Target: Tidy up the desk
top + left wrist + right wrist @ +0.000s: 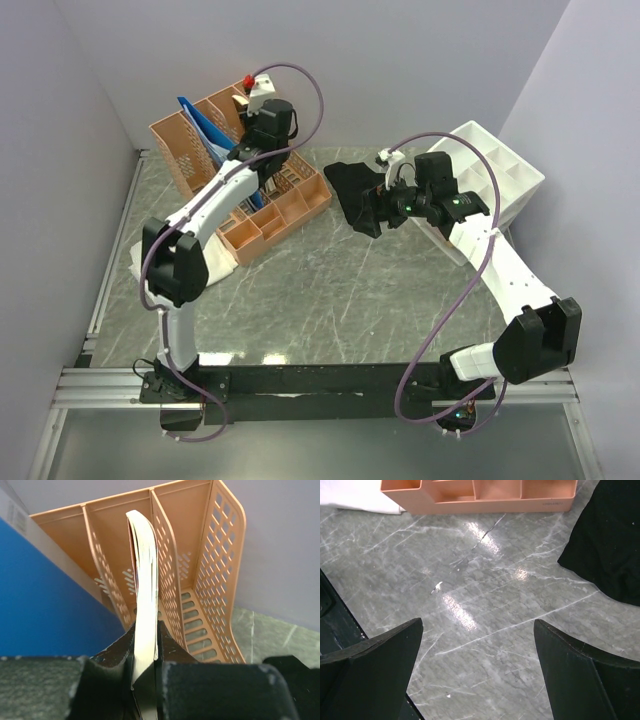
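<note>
The desk [340, 290] is a grey-green marble top with white veins. My left gripper [256, 152] reaches over the orange upright file rack [185, 135] at the back left. In the left wrist view, the left gripper [146, 625] is shut on a thin book [145, 570], which stands edge-on with pale page edges. The book points into a slot of the file rack [215, 555]. My right gripper [375, 210] hovers open over the bare desk [485, 580]. Nothing lies between the fingers of the right gripper [478, 624].
A blue folder [45, 605] stands in the rack to the left of the book. A low orange organiser tray [285, 210] sits in front of the rack. A black cloth [350, 190] lies mid-desk, a white compartment bin [500, 170] at the right, white fabric [135, 262] at the left.
</note>
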Controlling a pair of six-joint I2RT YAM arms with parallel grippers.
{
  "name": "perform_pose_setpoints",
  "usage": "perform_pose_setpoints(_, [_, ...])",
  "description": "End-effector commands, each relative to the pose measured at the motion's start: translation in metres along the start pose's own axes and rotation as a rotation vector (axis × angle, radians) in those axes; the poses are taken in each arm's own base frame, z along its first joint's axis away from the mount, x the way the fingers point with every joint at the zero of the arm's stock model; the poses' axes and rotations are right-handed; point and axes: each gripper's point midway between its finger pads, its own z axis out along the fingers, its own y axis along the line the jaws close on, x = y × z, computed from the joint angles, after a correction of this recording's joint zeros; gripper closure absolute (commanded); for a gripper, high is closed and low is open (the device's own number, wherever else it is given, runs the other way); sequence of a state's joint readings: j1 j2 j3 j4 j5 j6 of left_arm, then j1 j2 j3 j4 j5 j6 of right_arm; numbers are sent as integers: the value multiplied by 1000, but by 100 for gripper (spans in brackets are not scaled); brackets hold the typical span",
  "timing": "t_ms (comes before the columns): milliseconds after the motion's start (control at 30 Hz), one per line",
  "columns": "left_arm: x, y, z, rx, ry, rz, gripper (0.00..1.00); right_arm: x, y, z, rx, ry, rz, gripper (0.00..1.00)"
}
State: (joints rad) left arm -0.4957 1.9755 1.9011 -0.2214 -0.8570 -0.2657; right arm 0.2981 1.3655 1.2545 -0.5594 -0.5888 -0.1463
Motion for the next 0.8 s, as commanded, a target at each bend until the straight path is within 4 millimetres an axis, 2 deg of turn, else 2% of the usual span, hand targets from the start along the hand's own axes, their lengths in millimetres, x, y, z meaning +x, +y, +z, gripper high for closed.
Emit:
perform_pose_setpoints(0, [-47, -2, 6, -50, -139, -103, 99, -17, -3, -2, 19, -49, -28, 0])
perform_pose_setpoints(267, [-15, -8, 32, -87, -127, -81, 99, -15, -5, -1, 29, -35, -34, 0])
perform_pose_setpoints(367, [-7, -11, 37, -77, -113, -88, 69, -17, -7, -4, 42, -39, -42, 0])
perform_pose_setpoints(400, [-6, -12, 36, -68, -110, -93, 49, -16, -6, -4, 41, -37, -44, 0])
perform_pose_setpoints(467, [-7, -15, 33, -44, -97, -112, 28, -18, -7, -6, 47, -38, -50, 0])
perform_pose_setpoints(500, [-9, -18, 31, -17, -91, -120, 14, -18, -7, -7, 49, -35, -51, 0])
perform_pose_setpoints(600, [-25, -26, 17, 72, -65, -166, 5, -23, -5, -15, 58, -41, -79, 0])
perform_pose_setpoints(633, [-47, -25, 6, 105, -83, -205, 3, -25, -5, -18, 62, -44, -99, 0])
perform_pose_setpoints(667, [-54, -25, -1, 129, -72, -226, 1, -26, -6, -20, 77, -45, -111, 0])
perform_pose_setpoints(700, [-77, -27, -17, 199, -85, -258, 0, -30, -5, -26, 89, -53, -128, 0])
perform_pose_setpoints(767, [-98, -27, -34, 277, -82, -295, 1, -36, -12, -35, 144, -63, -164, 0])
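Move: The left hand grips the book on edge just above the pink rack. The open slot it is bound for has its middle about 15 cm below, roughly 1 cm ahead and 3 cm to the right. The blue folder stands about 7 cm to the hand's left, 5 cm back and 13 cm lower; the rack's small front compartments lie some 18 cm back, 4 cm right and 25 cm down. From the right hand, the slot is about 20 cm ahead, 22 cm left and 8 cm lower. The left fingers lower the gripped book about 5 cm into the open slot to the right of the blue folder, easing some 3 cm forward at the same time. They then open wide and let the book go, and the empty hand starts to back off, rising about 2 cm and shifting nearly 2 cm left. ##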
